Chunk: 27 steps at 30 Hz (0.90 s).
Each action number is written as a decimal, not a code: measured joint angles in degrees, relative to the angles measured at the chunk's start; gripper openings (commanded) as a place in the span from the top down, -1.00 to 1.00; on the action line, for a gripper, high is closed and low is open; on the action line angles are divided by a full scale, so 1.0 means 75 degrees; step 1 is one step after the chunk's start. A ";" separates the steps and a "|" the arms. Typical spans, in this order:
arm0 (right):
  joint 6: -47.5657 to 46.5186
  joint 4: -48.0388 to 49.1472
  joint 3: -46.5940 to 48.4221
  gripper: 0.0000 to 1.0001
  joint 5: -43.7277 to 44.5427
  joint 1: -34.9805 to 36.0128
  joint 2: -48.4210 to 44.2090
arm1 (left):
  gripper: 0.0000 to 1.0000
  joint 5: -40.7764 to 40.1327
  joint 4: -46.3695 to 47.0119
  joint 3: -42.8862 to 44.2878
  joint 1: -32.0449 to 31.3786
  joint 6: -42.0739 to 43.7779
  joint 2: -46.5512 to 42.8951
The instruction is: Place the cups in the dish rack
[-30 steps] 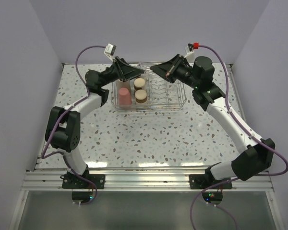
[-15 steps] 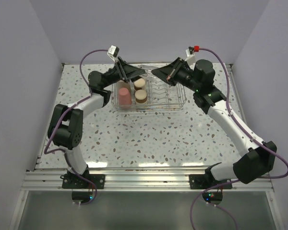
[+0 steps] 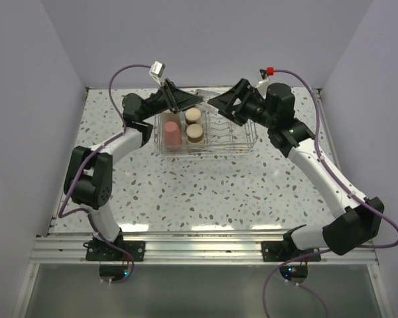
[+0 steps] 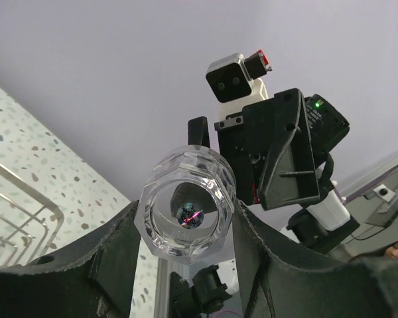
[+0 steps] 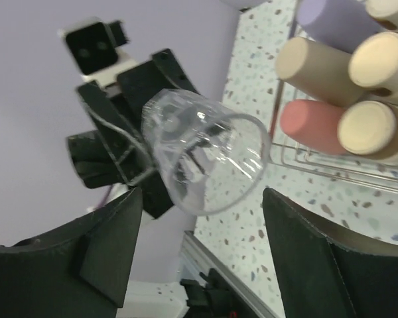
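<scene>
A clear cup [image 4: 186, 179] hangs in the air above the back edge of the dish rack [image 3: 242, 144], faint in the top view [image 3: 203, 99]. My left gripper [image 4: 186, 211] is shut on the clear cup, a finger pressed against each side and the base facing the camera. Facing it, my right gripper [image 5: 202, 197] stands open; the cup's wide rim [image 5: 209, 162] lies between its fingers without touching them. In the rack's left part stand a red cup [image 3: 172, 135], four tan cups [image 3: 194, 115] and a lavender cup [image 5: 331, 18].
The rack's right half shows bare wire prongs [image 3: 229, 129]. Both arms meet over the rack's back edge, close to the rear wall. Speckled tabletop [image 3: 205, 185] stretches in front of the rack.
My right gripper has opened and let go of the clear cup. My left gripper has closed in on the cup and now holds it.
</scene>
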 measured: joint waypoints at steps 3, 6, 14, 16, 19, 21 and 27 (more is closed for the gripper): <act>-0.0370 -0.0781 0.0070 -0.81 0.0256 -0.0073 -0.0032 | 1.00 -0.0032 -0.1046 0.0210 -0.0012 0.1029 -0.0265; -0.0539 -0.1384 0.0067 -0.86 0.0385 -0.0382 -0.0192 | 1.00 -0.0105 -0.1944 0.0542 -0.0061 0.1923 -0.0434; -0.1075 -0.2757 -0.0134 -0.93 0.0953 -0.1891 -0.1378 | 1.00 -0.0723 -0.5453 0.2585 -0.0851 0.4876 0.0006; -0.1311 -0.3194 -0.0055 -0.93 0.1183 -0.1915 -0.1580 | 1.00 -0.1029 -0.6414 0.3439 -0.1207 0.5683 0.0399; -0.1609 -0.3756 0.0137 -0.92 0.1422 -0.1903 -0.1664 | 1.00 -0.1597 -0.7764 0.4500 -0.1658 0.6781 0.0982; -0.1754 -0.4068 0.0219 -0.92 0.1521 -0.1906 -0.1661 | 1.00 -0.2253 -0.8795 0.5211 -0.1996 0.7595 0.1440; -0.2098 -0.4881 0.0393 -0.92 0.1827 -0.1906 -0.1649 | 1.00 -0.3870 -1.0934 0.6470 -0.2681 0.9317 0.2643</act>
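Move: My left hand holds the clear cup by its base. The open front-right part of the dish rack lies about 10 cm ahead of it, 15 cm to its right and 28 cm below. Another clear cup stands some 9 cm beyond that spot; the nearest brown cup is about 5 cm ahead of my left hand and 3 cm to its left, down in the rack. From my empty right hand the spot is roughly 12 cm ahead, 12 cm right and 29 cm down. My right hand, already off the clear cup, opens wider and clears out some 16 cm to the right, sinking a little. Keeping its grip, my left hand carries the cup about 15 cm to the right and 6 cm forward over the rack, dropping some 11 cm late on, while the wrist rolls about 50 degrees so the mouth swings from slightly up to slanting down. ##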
